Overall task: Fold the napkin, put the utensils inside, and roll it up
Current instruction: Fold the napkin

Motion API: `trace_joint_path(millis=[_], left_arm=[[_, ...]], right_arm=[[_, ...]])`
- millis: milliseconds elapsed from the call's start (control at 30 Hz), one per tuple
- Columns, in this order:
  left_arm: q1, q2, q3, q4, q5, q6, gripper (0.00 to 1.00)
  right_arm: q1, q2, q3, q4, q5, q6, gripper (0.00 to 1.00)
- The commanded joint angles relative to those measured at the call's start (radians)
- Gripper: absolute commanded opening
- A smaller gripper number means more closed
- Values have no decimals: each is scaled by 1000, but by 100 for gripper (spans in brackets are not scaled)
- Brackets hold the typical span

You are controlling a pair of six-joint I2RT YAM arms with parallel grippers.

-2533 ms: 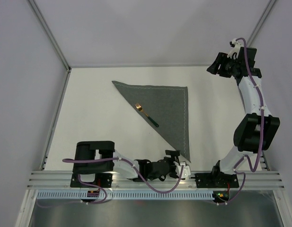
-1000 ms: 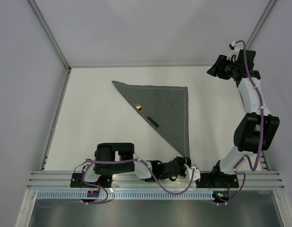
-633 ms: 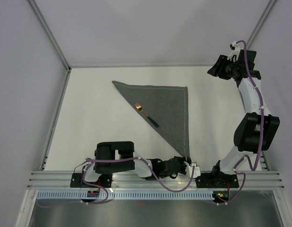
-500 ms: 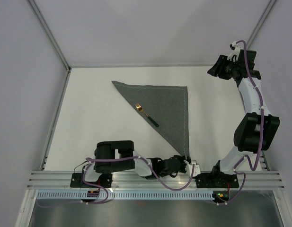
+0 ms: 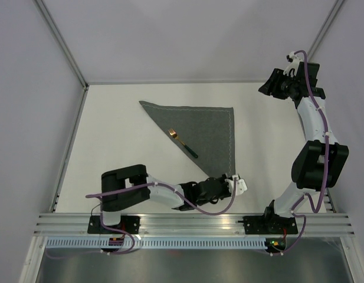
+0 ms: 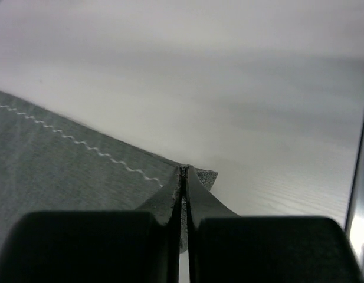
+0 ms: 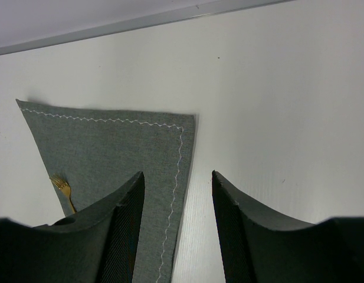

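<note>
The dark grey napkin lies folded into a triangle on the white table, its long edge running from far left to near right. One utensil, a small gold fork with a dark handle, lies on it beside that long edge. My left gripper is shut on the napkin's near corner, which is pulled a little up and back; the wrist view shows cloth pinched at the left gripper's tips. My right gripper hangs open, high over the far right, looking down on the napkin and fork.
An aluminium rail carrying both arm bases runs along the near table edge. A metal frame post borders the left side, and grey walls close in the back and sides. The right arm's elbow stands over the right strip of table.
The left gripper closed on the napkin's near corner and has drawn it away from the rail toward the napkin's middle. The right arm has stayed put.
</note>
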Motion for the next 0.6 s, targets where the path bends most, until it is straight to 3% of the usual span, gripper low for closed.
trace_joint_path(millis=[0, 200, 567], left_arm=[[78, -115, 40, -30, 44, -178, 2], [219, -181, 23, -89, 81, -346, 2], [518, -306, -29, -174, -10, -554, 2]], right_arm=[[-4, 8, 17, 7, -11, 15, 55], [-4, 17, 30, -5, -18, 12, 55], [7, 31, 44, -24, -29, -5, 55]])
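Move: The napkin's near corner is already pinched in the shut left fingers, off the table. The fork on the napkin's slanting fold lies about 22 cm ahead and 20 cm to the left of the left hand, 6 cm lower. At table height too, the napkin's far right corner is some 43 cm ahead and 4 cm right of that hand. From the right hand the fork is roughly 12 cm back, 36 cm left and 22 cm down. The napkin's near corner, still pinched in the left fingers, is carried up and across the napkin towards the fork: about 17 cm forward and 11 cm left, with some 7 cm of rise, mostly early, before the path flattens and bends more to the left. The hand swings about 30 degrees counter-clockwise and rolls as it goes. ##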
